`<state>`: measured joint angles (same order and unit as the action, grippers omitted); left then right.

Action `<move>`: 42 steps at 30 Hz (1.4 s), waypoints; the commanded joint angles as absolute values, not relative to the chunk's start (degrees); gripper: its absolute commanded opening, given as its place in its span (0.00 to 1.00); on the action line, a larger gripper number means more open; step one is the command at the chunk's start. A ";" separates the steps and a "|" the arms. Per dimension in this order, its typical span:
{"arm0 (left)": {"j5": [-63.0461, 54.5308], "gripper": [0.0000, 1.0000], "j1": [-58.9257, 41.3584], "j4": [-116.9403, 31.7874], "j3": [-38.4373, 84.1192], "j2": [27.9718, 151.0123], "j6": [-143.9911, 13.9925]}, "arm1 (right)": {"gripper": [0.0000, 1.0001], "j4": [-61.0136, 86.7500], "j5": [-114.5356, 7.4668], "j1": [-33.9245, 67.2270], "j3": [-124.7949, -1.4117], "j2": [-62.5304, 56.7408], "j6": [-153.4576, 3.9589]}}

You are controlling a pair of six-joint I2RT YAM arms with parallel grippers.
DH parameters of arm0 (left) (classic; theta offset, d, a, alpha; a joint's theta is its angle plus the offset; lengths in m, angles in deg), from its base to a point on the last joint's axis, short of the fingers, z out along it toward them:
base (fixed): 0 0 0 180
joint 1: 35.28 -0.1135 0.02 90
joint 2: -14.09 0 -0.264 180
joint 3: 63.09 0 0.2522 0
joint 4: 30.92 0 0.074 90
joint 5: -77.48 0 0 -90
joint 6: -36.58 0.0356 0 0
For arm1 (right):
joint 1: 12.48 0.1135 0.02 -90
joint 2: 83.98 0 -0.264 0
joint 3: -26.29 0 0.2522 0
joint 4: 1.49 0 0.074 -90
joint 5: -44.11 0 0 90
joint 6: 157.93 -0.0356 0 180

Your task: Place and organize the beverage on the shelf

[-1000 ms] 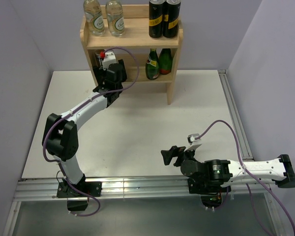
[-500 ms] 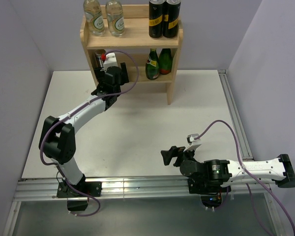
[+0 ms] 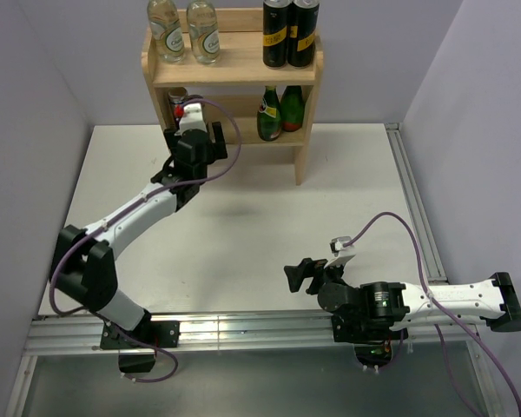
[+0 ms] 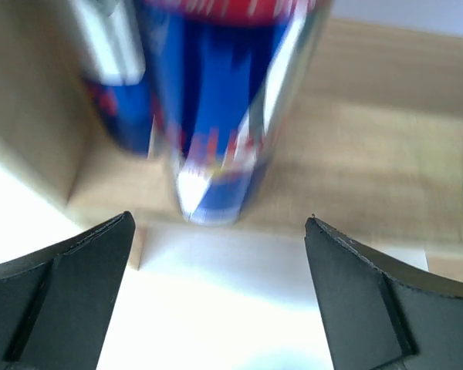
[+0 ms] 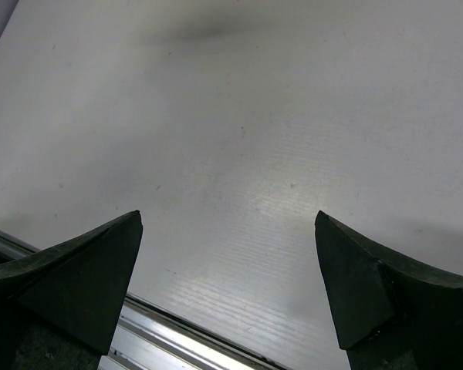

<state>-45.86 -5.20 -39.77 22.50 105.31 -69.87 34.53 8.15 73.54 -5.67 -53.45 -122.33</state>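
The wooden shelf stands at the far edge. Its top board holds two clear bottles and two black cans. Its lower board holds two dark-green bottles on the right. My left gripper is open and empty just in front of the lower board's left part. In the left wrist view a blue-silver can stands upright on the lower board just beyond the open left gripper, with a second can behind it to the left. My right gripper is open and empty, low over the table.
The shelf's left side panel is close beside the cans. Grey walls enclose the table on the left, back and right. A metal rail runs along the near edge, and another rail runs along the right.
My left gripper has drawn back a little from the lower shelf, and the left arm's elbow has swung down and to the left. The right arm has not moved.
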 commanded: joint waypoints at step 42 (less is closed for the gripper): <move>-47.68 0.99 8.84 -74.83 21.16 59.96 -81.11 | 1.00 28.35 19.06 74.10 -54.26 -40.38 -83.23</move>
<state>-49.12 8.70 -75.44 21.17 60.28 -82.00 28.85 18.55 73.80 -53.51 -40.58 -84.67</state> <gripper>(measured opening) 0.993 0.999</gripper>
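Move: The blue Red Bull can just set on the middle shelf stands about 6 cm ahead of the open left hand and 1 cm to its left, roughly level with it. A second can is beside it, some 5 cm farther left and 2 cm deeper; the nearer green bottle stands about 18 cm to the right of the first can. From the right hand, that first can is some 38 cm ahead, 26 cm left and 15 cm up. The open left hand backs about 22 cm from the can, rising late, while the right climbs about 30. ##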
